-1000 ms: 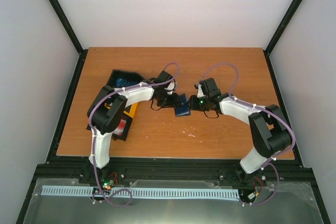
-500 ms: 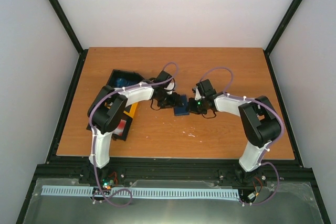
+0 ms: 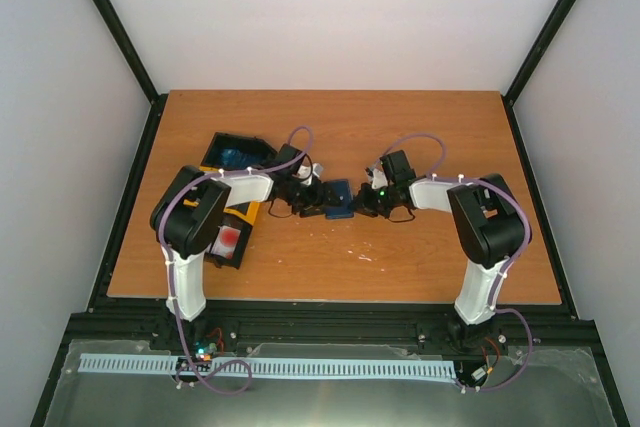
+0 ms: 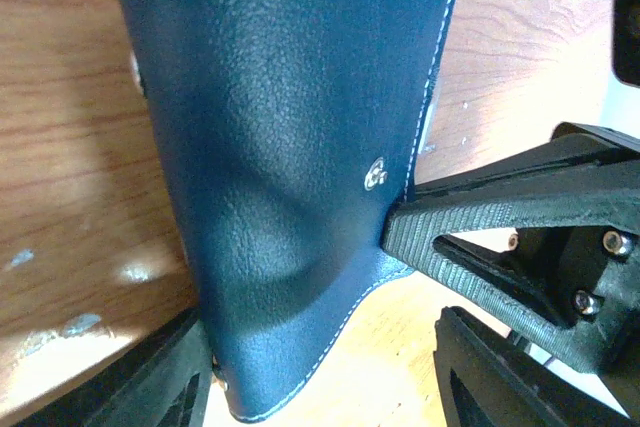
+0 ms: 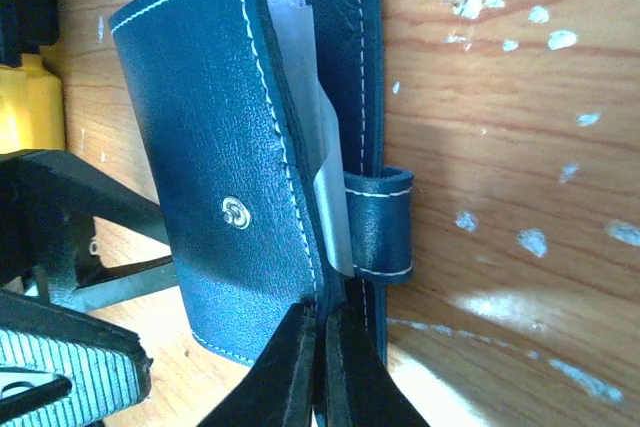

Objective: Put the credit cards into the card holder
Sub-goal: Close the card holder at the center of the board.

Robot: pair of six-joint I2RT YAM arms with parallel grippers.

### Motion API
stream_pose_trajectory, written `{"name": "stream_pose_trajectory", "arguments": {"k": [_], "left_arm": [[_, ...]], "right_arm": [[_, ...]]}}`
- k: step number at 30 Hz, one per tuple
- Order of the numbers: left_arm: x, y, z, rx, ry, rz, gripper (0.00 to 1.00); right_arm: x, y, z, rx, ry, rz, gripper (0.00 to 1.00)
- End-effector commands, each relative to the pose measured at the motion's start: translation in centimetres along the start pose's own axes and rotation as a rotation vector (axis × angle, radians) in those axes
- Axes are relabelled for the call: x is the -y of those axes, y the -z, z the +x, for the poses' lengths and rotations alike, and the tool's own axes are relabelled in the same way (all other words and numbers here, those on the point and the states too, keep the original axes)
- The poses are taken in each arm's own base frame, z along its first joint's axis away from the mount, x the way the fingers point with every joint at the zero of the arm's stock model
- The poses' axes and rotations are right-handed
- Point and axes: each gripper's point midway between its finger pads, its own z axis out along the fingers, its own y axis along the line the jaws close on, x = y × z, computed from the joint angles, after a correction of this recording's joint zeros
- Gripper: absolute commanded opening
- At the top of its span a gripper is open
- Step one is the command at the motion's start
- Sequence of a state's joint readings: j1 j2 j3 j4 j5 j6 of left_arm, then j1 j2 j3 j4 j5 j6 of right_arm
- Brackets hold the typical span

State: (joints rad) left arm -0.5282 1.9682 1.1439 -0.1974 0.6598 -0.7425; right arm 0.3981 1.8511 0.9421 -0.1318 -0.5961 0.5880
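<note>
The navy card holder [image 3: 340, 198] sits mid-table between both grippers, partly open, with one cover raised. My left gripper [image 3: 312, 199] is part open around that cover [image 4: 290, 127]. My right gripper presses its right edge and one left fingertip is at its lower left corner, so the leather buckles. My right gripper [image 5: 322, 339] is shut on the holder's [image 5: 215, 137] near edge, at the raised cover's opening edge beside the strap loop. A pale translucent sheet [image 5: 300, 97] shows between the covers. A white card with a red blotch [image 3: 230, 240] and a blue card [image 3: 237, 156] lie in the tray.
The black-and-yellow compartment tray [image 3: 250, 213] lies at the left of the table, under my left arm. The wooden table [image 3: 420, 127] has walls close on three sides. White specks mark the wood near the holder.
Both grippers and the card holder have shifted a little to the left. My left arm has folded back toward the tray and my right arm has stretched further left.
</note>
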Motion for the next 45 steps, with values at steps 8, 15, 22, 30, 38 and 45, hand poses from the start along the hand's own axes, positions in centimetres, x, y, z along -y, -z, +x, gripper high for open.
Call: {"name": "stream_pose_trajectory", "arguments": {"k": [8,15,22,30,38,45], "left_arm": [[1.0,-0.4,-1.1,-0.008,-0.006,0.163,0.49],[1.4,-0.8,-1.5,-0.012,-0.027,0.199,0.42],[0.4,0.3,-3.3,0.13,-0.094,0.084,0.49],[2.1,0.0,-2.8,0.088,-0.123,0.185,0.13],[5.9,5.0,-2.9,0.043,-0.202,0.252,0.01],[12.7,12.0,-0.5,-0.073,-0.225,0.419,0.01]], "right_arm": [[1.0,-1.5,3.4,-0.169,-0.071,-0.067,0.03],[0.4,-1.4,3.5,-0.179,-0.062,-0.1,0.03],[1.4,-1.5,3.4,-0.178,-0.077,-0.056,0.03],[0.6,-0.8,2.6,-0.161,-0.041,-0.051,0.03],[-2.0,6.3,-0.9,0.121,0.115,-0.054,0.25],[-6.6,15.0,-2.9,0.448,0.427,-0.009,0.34]]}}
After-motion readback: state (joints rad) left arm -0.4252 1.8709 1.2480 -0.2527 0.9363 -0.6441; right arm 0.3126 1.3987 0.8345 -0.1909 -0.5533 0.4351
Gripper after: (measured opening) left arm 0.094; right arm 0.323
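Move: The card holder stands between the hands, its long side running forward: its middle is about 3 cm to the right of the left hand, 2 cm farther out and 2 cm lower. From the right hand it lies some 3 cm to the left, 2 cm farther out and about 1 cm lower, with that hand's shut fingertips at the near part of the strap-side edge. The card tray lies roughly 20 cm to the left of the left hand and 2 cm farther out. While the right hand stays almost in place with its shut fingertips at the strap-side edge of the card holder, the left hand, open at the spine side, eases about 1 cm forward, partly closes, reopens a little and then shuts to pinch the folded holder. The left hand then lifts it about 10 cm nearly straight up, tilting some 15 degrees, as the right fingers part slightly, come free of the edge and rise about 12 cm and some 4 cm to the right, the right hand tipping its fingers upward by roughly 20 degrees. ##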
